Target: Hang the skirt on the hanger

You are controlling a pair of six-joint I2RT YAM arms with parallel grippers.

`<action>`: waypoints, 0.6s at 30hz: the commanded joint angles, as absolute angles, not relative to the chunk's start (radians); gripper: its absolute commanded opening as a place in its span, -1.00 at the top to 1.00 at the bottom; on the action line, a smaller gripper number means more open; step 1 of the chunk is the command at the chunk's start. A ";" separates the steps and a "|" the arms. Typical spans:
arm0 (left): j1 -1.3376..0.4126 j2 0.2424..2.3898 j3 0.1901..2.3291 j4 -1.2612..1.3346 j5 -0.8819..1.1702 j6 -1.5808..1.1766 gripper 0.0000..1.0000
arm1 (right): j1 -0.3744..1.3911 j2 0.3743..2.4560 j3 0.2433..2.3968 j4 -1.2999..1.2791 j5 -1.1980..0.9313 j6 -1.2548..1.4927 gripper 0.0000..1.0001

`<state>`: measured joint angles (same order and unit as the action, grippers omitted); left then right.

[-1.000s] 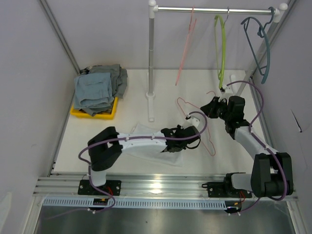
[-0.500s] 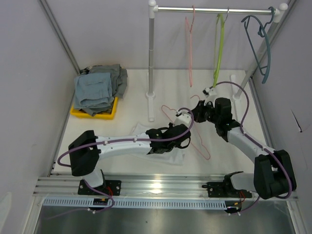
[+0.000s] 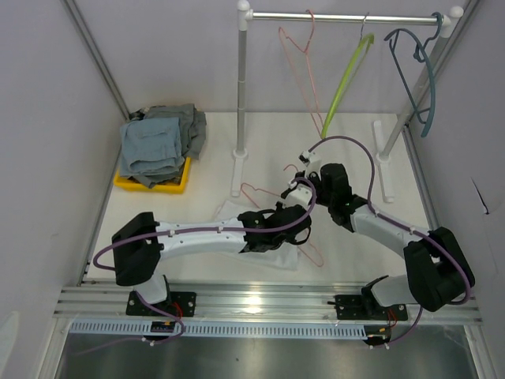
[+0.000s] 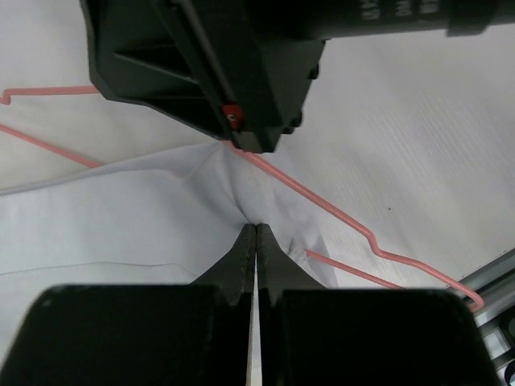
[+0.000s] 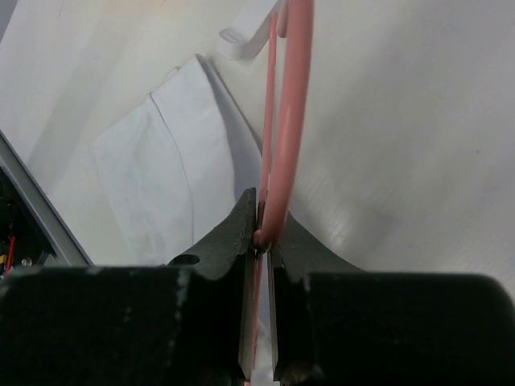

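Observation:
A white skirt (image 3: 230,212) lies flat on the table in front of the arms. My left gripper (image 3: 270,234) is shut, and its tips pinch a fold of the skirt (image 4: 161,217). A thin pink wire hanger (image 3: 314,257) lies across the skirt's right edge. My right gripper (image 3: 300,188) is shut on the hanger's wire (image 5: 283,121) and sits just behind the left gripper. In the left wrist view the right gripper's black body (image 4: 225,64) fills the top, with the hanger (image 4: 322,201) running out beneath it. The skirt (image 5: 173,161) shows left of the right fingers.
A yellow tray (image 3: 180,183) heaped with grey-blue clothes (image 3: 158,142) stands at the back left. A clothes rack (image 3: 241,87) rises behind the arms. From its rail hang a pink hanger (image 3: 304,55), a green one (image 3: 343,79) and a teal one (image 3: 422,71).
My right gripper has carried the pink hanger leftwards and nearer, up to the left gripper and the skirt. The hangers on the rail have swung. The left gripper keeps its pinch.

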<state>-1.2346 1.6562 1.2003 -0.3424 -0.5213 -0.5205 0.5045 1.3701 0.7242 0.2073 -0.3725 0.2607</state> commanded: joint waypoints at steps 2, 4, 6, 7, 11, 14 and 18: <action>-1.246 1.690 1.255 -0.305 -0.528 -0.545 1.00 | 0.518 1.410 0.764 0.247 -0.383 0.253 1.00; -1.247 1.713 1.264 -0.307 -0.523 -0.548 0.95 | 0.520 1.416 0.755 0.259 -0.388 0.256 1.00; -1.246 1.709 1.261 -0.299 -0.517 -0.549 0.79 | 0.522 1.414 0.750 0.264 -0.387 0.255 1.00; -1.246 1.698 1.258 -0.299 -0.517 -0.545 0.75 | 0.523 1.413 0.746 0.264 -0.387 0.252 1.00; -1.244 1.664 1.255 -0.290 -0.497 -0.520 0.54 | 0.522 1.384 0.692 0.288 -0.390 0.255 1.00; -1.241 1.640 1.256 -0.305 -0.485 -0.526 0.28 | 0.522 1.361 0.651 0.317 -0.403 0.259 1.00; -1.212 1.563 1.241 -0.432 -0.549 -0.598 0.09 | 0.523 1.359 0.617 0.348 -0.425 0.265 1.00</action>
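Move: The white skirt, its far right corner already pinched up in the left fingers, has its middle about 7 cm back and 10 cm left of the left hand, some 7 cm below. The pink hanger's neck is about 9 cm straight ahead, about level in height; its right end is roughly 12 cm back, 8 cm right and 5 cm below. From the right hand, holding that neck, the skirt's middle is about 15 cm back, 11 cm left and 9 cm below. The skirt's lifted corner is let go by the left hand, which dips about 1.5 cm, edging 1 cm right, and opens its fingers to nearly half as it comes back up the same way. The right hand keeps its pinch on the hanger's neck, waits almost still, then lowers it about 2 cm and draws it 1 cm back, towards the skirt. ##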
